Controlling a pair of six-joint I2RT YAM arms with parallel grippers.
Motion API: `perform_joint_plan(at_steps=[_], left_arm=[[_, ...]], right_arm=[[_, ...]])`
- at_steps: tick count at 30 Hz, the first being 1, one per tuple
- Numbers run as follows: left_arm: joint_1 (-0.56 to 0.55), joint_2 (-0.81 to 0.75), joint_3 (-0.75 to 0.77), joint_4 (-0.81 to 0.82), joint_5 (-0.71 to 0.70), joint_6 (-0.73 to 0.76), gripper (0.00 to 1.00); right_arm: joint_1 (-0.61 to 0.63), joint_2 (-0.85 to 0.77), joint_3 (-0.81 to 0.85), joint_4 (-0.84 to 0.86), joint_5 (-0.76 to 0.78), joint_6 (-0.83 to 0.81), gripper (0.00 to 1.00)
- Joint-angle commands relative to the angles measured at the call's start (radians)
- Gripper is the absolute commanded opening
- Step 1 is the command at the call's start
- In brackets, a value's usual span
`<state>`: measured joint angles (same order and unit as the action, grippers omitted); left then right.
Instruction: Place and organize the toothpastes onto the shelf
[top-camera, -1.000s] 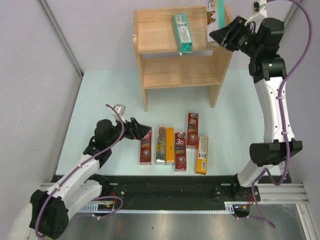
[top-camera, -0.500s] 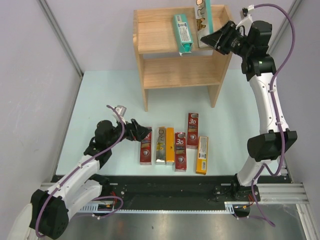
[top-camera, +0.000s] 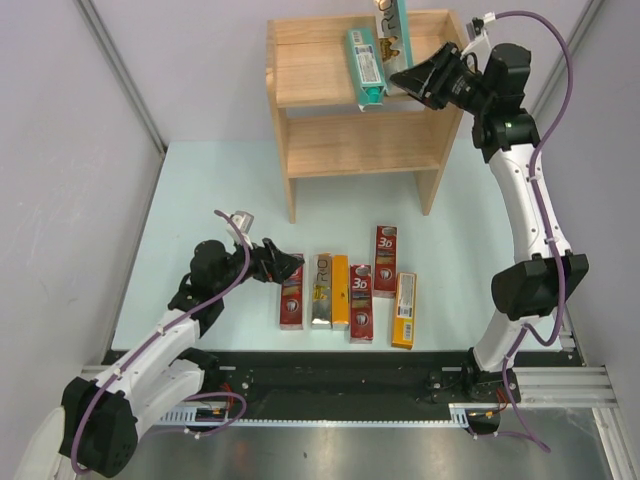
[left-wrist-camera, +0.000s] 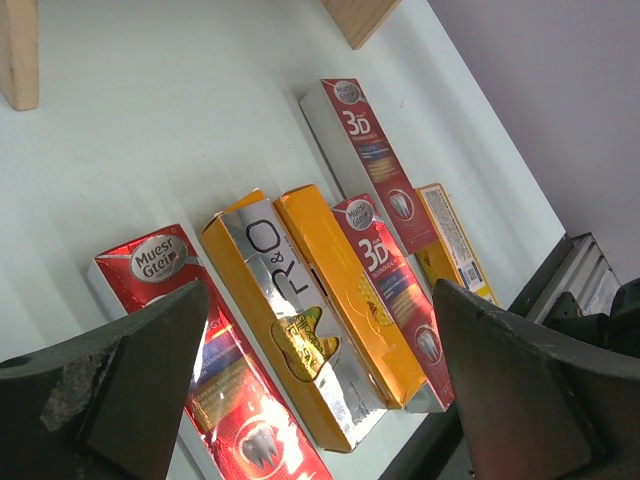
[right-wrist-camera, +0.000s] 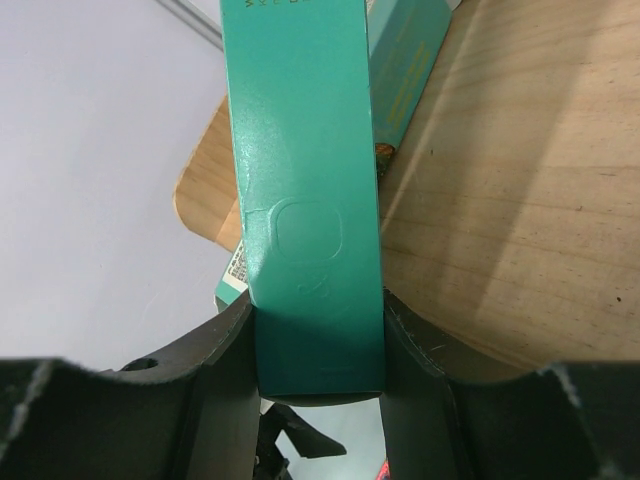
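Note:
The wooden shelf (top-camera: 340, 140) stands at the back. A teal-green toothpaste carton (top-camera: 365, 66) lies on its top tier. My right gripper (top-camera: 420, 80) is shut on a second carton (top-camera: 392, 25), teal-sided with a white "R.O" face, and holds it upright over the top tier beside the lying one. In the right wrist view the held carton (right-wrist-camera: 305, 200) sits between my fingers above the shelf board (right-wrist-camera: 520, 200). My left gripper (top-camera: 285, 265) is open and empty, low over the left end of a row of cartons on the table: red (left-wrist-camera: 200, 340), silver "R&O" (left-wrist-camera: 300, 320), orange (left-wrist-camera: 345, 290), red "3D" (left-wrist-camera: 395, 290).
Another red "3D" carton (top-camera: 385, 260) and a yellow one (top-camera: 404, 310) lie at the right of the row. The shelf's lower tier (top-camera: 360, 150) holds nothing. Grey walls close in on the left and right. A black rail (top-camera: 340, 375) runs along the near edge.
My right gripper has carried the held carton leftward over the shelf top, closer to the lying teal carton. The left arm has not moved.

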<state>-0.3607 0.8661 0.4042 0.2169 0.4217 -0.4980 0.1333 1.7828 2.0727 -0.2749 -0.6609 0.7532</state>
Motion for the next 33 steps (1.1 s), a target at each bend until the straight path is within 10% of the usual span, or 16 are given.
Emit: perform_joint_plan(at_steps=[1,33], left_arm=[[-0.001,0.001,-0.008,0.039,0.009,-0.016,1.00],[-0.004,-0.001,-0.008,0.024,0.006,-0.007,1.00]], right_arm=[[0.005,-0.005,-0.023,0.074,-0.026,0.028,0.39],[-0.018,-0.164,-0.158,0.006,0.191,-0.104,0.97]])
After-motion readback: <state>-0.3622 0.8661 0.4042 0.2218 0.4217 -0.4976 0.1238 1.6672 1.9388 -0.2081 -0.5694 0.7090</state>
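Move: Up at the top shelf, the right hand already grips a teal toothpaste box by its near end, its far end raised. The free spot for it is centred about 4 cm ahead, 2 cm left and 3 cm below. The first teal box lies about 4 cm ahead, 7 cm left and 3 cm below; the shelf's right side panel is some 7 cm ahead and 9 cm right. From the left hand, the spot is roughly 26 cm ahead, 19 cm right and 27 cm up. Opening from about half to nearly full width, the right fingers let go of the box's near end over the top shelf. The hand first stays almost in place, then eases up and back about 1 cm each and slips some 2 cm to the right, away from the first teal box, turning slightly clockwise at the end. The box's near end still stands between the spread fingers, one close against its right green side. ##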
